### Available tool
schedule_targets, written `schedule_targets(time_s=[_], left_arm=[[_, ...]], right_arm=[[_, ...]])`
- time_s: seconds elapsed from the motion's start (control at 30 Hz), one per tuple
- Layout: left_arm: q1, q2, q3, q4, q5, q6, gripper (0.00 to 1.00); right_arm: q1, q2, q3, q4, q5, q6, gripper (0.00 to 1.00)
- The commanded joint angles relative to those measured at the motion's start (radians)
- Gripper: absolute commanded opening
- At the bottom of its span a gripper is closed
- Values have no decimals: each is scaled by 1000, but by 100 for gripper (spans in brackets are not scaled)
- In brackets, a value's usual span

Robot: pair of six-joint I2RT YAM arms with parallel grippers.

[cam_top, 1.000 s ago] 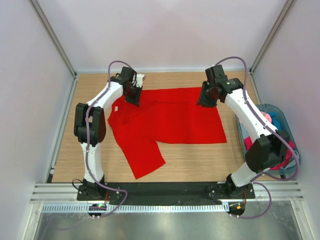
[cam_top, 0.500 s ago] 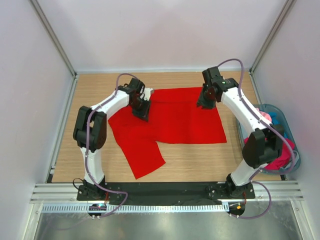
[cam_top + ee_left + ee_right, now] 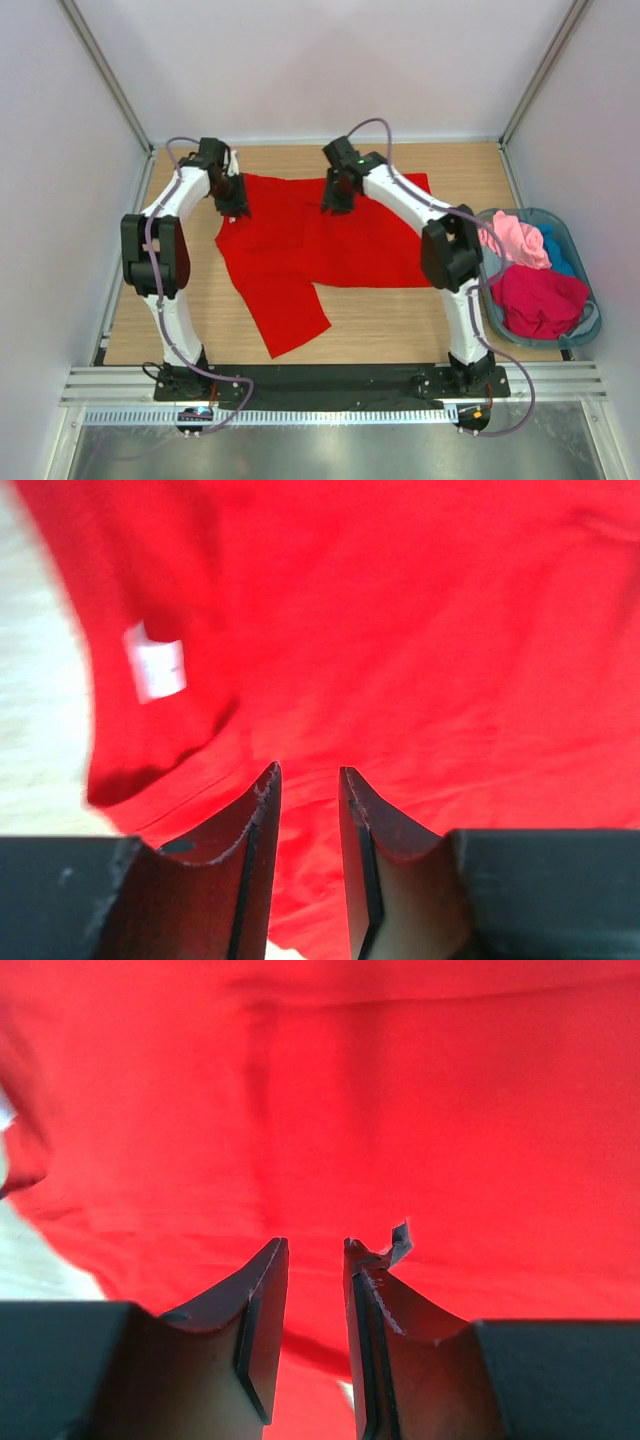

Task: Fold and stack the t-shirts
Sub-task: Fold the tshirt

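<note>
A bright red t-shirt (image 3: 350,245) lies spread flat on the wooden table (image 3: 400,320), one sleeve (image 3: 290,315) pointing toward the near edge. My left gripper (image 3: 235,203) hovers over its far left corner, jaws a narrow gap apart with nothing between them. In the left wrist view the gripper (image 3: 310,770) is over red t-shirt cloth (image 3: 430,630), with the white neck label (image 3: 155,672) to the left. My right gripper (image 3: 333,200) is over the shirt's far middle. In the right wrist view its jaws (image 3: 315,1243) are slightly apart and empty above the red cloth (image 3: 400,1090).
A translucent blue-grey basket (image 3: 588,330) stands at the right edge of the table. It holds a pink t-shirt (image 3: 510,235), a teal one (image 3: 558,250) and a crimson one (image 3: 540,300). White walls enclose the table on three sides.
My right arm has swung left, from the shirt's far right corner to its far middle. My left gripper opened, moved right, then back to the far left corner.
</note>
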Motion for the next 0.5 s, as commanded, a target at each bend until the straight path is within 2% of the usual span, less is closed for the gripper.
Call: schedule_targets(time_s=[0.0, 0.13, 0.47], left_arm=[[13, 3, -25, -28, 5, -66, 31], [21, 14, -54, -10, 55, -98, 31], [21, -26, -209, 36, 25, -119, 32]], right_arm=[[60, 90, 142, 3, -26, 26, 36], [106, 199, 237, -25, -38, 40, 36], [146, 234, 173, 20, -14, 72, 36]])
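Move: The cuff of the folded-over sleeve lies flat between the hands. Its left end is about 6 cm back from the left hand and level with it sideways, 8 cm below; the tag sits some 2 cm ahead of that hand and 2 cm left. The cuff's right end is roughly 4 cm back, 8 cm left and 10 cm below the right hand, and the near sleeve lies about 22 cm back and 9 cm left of that hand. Towards the folded sleeve's cuff both hands come down, still a little open. The right swings left over the shirt about 8 cm while sinking some 6 cm, easing back slightly and slowing at the end over the cuff's right end; the left sinks and draws back about 5 cm each, fingers tipping closer to straight down, to the cuff's left end. ##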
